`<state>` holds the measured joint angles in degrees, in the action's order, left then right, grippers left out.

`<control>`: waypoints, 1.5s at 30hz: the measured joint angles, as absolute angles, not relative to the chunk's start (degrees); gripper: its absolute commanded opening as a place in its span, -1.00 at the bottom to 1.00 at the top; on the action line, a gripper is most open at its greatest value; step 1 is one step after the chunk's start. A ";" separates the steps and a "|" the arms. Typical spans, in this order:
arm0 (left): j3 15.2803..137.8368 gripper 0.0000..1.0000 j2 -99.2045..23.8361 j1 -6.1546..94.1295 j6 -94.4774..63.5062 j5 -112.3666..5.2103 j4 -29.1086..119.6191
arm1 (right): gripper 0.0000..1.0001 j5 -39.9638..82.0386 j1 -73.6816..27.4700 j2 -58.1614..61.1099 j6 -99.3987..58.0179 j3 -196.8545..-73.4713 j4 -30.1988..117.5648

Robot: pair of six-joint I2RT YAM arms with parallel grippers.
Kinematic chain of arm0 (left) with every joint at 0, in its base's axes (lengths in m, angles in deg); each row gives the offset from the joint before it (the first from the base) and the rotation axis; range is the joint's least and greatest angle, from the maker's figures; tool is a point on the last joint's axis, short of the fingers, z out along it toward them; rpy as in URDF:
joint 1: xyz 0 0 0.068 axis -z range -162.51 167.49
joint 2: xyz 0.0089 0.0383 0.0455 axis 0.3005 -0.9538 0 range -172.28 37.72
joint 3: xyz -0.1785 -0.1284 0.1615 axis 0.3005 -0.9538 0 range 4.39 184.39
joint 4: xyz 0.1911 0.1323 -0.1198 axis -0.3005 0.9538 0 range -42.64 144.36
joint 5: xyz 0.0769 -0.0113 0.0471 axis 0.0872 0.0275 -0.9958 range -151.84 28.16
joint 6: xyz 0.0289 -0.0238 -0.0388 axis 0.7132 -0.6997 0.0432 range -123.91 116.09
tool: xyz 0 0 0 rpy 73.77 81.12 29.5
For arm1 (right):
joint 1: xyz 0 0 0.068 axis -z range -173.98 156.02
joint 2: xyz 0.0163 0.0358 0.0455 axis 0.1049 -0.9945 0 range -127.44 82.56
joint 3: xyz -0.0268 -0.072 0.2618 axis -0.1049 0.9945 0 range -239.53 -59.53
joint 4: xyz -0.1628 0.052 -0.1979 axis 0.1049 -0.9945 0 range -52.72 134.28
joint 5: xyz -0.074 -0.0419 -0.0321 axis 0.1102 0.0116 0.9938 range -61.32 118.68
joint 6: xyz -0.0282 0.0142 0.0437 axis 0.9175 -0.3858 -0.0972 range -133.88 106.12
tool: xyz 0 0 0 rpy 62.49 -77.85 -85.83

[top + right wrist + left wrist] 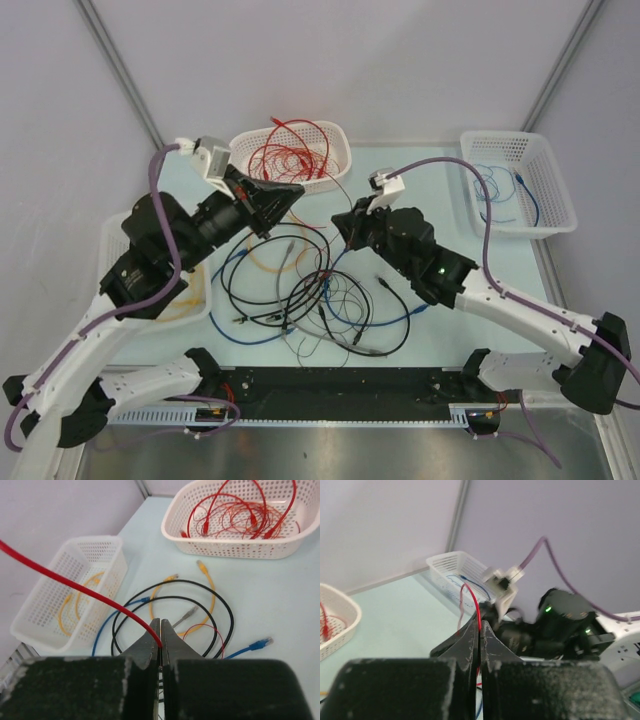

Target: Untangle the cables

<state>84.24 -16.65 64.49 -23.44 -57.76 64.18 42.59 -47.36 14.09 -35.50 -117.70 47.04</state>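
Note:
The cables point(300, 290) lie in a loose tangle of black, blue, yellow and grey loops in the middle of the table. My left gripper point(298, 188) hangs above the tangle, just in front of the basket of red cables. It is shut on a thin red cable point(476, 605) that rises from its tips point(480, 624). My right gripper point(336, 223) is close to its right, also above the tangle. It point(160, 622) is shut on a red cable point(75, 582) that runs up and away to the left. Below it lie black loops point(220, 605), a yellow cable point(210, 587) and a blue plug point(257, 644).
A white basket point(335, 135) at the back centre holds several red cables. Another basket point(545, 150) at the back right holds blue ones. A third basket point(95, 545) on the left, partly under my left arm, holds yellow ones. A black rail point(340, 385) runs along the near edge.

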 measured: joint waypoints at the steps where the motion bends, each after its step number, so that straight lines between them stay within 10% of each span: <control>1: 82.50 -1.00 -15.07 64.51 -23.41 -59.03 63.92 | -1.00 42.74 -46.86 15.12 -35.74 -117.70 46.93; 8: 63.15 -0.64 -0.30 64.49 -23.46 -69.70 62.41 | -1.00 43.86 -44.09 21.21 -35.59 -125.79 38.39; 12: 54.67 0.93 3.31 64.49 -24.68 -73.92 62.56 | -1.00 44.12 -44.15 22.46 -34.56 -132.65 34.32; 13: 53.40 0.99 3.35 64.49 -25.42 -74.68 62.95 | -1.00 44.27 -44.15 22.50 -34.30 -134.38 33.47; 24: 50.82 0.99 6.87 64.49 -26.98 -80.87 59.48 | -1.00 49.15 -47.71 15.25 -30.10 -154.38 17.58; 45: 35.66 0.83 -13.78 66.98 -17.47 -56.41 14.52 | -1.00 46.70 -50.51 10.02 -34.61 -162.44 6.48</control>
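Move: I have the thin red cable pinched in both hands. My right hand's grip on it lies about 6 cm ahead of my left hand, 5 cm to its right and 18 cm lower. From my right hand, the cable tangle is some 10 cm back, 1 cm left and 29 cm below; the black coil is 2 cm back, 12 cm left and as low; the red basket is 23 cm ahead, 12 cm left and 27 cm below. My left hand lets the red cable go, dropping some 17 cm while swinging left and opening wide. It bobs up a little, then sweeps about 12 cm back to the right and down, bringing its open fingers around the hanging strand. My right hand keeps its pinch and hauls the cable about 17 cm up out of the tangle, drifting right and slightly back. ##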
